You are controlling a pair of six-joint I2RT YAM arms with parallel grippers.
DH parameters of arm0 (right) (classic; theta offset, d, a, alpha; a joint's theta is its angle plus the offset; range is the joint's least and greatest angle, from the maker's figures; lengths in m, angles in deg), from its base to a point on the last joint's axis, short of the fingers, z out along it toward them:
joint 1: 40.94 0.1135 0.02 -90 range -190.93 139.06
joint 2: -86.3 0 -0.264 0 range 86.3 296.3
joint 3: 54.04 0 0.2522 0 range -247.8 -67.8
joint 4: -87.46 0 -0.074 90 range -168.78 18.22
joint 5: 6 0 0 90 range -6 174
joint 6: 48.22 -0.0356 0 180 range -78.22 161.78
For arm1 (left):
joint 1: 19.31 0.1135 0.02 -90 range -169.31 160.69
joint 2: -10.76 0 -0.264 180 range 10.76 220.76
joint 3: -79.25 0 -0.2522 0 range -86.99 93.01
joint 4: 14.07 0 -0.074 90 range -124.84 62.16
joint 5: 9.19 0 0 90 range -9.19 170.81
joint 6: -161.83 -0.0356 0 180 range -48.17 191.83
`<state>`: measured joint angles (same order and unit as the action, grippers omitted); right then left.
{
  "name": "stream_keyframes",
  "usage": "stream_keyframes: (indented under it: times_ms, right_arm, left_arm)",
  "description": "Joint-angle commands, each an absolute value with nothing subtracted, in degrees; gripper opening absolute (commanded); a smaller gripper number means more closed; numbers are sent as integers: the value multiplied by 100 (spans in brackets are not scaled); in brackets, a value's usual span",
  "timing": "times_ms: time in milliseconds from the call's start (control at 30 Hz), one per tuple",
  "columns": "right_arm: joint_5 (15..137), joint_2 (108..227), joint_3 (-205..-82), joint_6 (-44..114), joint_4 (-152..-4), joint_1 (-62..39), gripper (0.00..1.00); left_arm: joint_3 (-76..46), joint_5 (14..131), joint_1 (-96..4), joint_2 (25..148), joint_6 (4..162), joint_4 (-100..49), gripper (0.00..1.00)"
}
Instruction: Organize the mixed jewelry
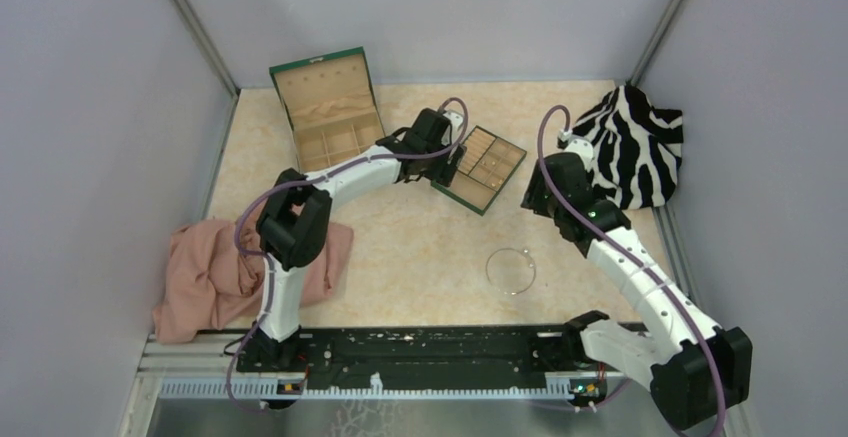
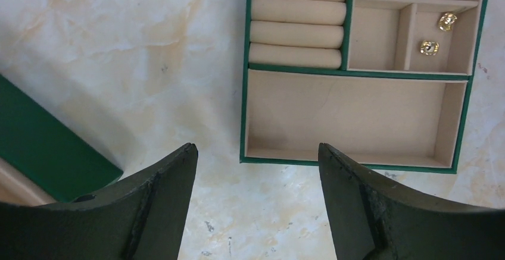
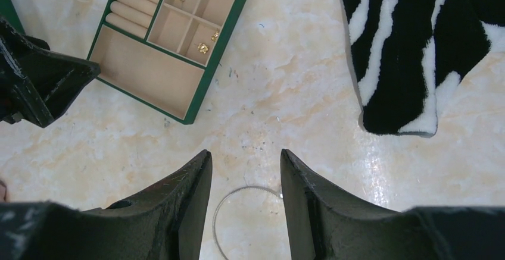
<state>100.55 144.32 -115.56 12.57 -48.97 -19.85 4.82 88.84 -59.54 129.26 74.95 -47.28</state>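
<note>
The tan compartment tray [image 1: 505, 169] with green rim lies at the table's middle back. Several tiny gold pieces [image 2: 429, 47] sit in its small compartments, and they also show in the right wrist view [image 3: 203, 48]. Its big compartment [image 2: 357, 117] holds nothing. The thin silvery wire hoop [image 1: 488, 269] lies flat on the table, nearer the front. My left gripper [image 1: 455, 157] is open and empty at the tray's left edge [image 2: 257, 147]. My right gripper [image 1: 530, 197] is open and empty, raised above the table, with the hoop's arc [image 3: 250, 187] showing between its fingers.
The open green box [image 1: 327, 107] lined tan stands at the back left; its corner shows in the left wrist view [image 2: 47, 147]. A pink cloth [image 1: 215, 272] lies front left. A zebra-striped cloth [image 1: 635, 147] lies at the back right [image 3: 417, 52]. Walls enclose the table.
</note>
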Motion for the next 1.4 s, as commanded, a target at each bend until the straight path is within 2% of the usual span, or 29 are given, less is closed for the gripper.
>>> stream_keyframes:
  times_ms: [0,467,633,867,900,1033,1067,1367]
  right_arm:
    - [10213,14257,-11574,1204,-4877,-2028,46]
    - [10108,13932,-11459,1197,-4822,-2028,46]
    - [10094,13982,-11437,1215,-4836,-2028,46]
    - [10075,13999,-11440,1235,-4852,-2028,46]
    - [10059,14008,-11438,1223,-4861,-2028,46]
    - [10010,14034,-11418,1214,-4901,-2028,46]
    - [10009,14035,-11420,1215,-4919,-2028,46]
    - [9890,14180,-11464,1230,-5101,-2028,46]
  left_arm:
    - [728,8532,-5974,13048,7364,-4657,81]
    - [1097,8258,-5972,13849,7256,-4843,76]
    - [1116,8316,-5977,13885,7249,-4831,70]
    - [1118,8478,-5929,13816,7236,-4934,48]
    - [1118,8484,-5897,13783,7236,-4952,42]
    - [1111,8309,-5740,13653,7236,-5110,3]
    - [1088,8268,-5706,13603,7236,-5155,0]
    - [297,8118,-5573,12631,6984,-5255,0]
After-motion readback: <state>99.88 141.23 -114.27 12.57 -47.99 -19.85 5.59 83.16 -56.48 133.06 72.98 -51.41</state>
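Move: The near-left end of the jewelry tray's left wall sits almost under the left hand: about 5 cm below, 1 cm ahead and 1 cm to the right. The tray's middle is some 9 cm right and 2 cm ahead, and the gold earrings in its small compartments are about 12 cm right and 4 cm ahead. The open green box is roughly 23 cm left and 7 cm ahead. From the right hand, that wall end is about 12 cm ahead, 17 cm left and 14 cm down. The left fingers come down astride the tray's left wall near its left corner and pinch it from both sides. The hand first sinks about 5 cm, drifting slightly right, and holds there while the wide-open fingers shut. It then draws the gripped wall some 3 cm left, with a slight rise and a little back. ##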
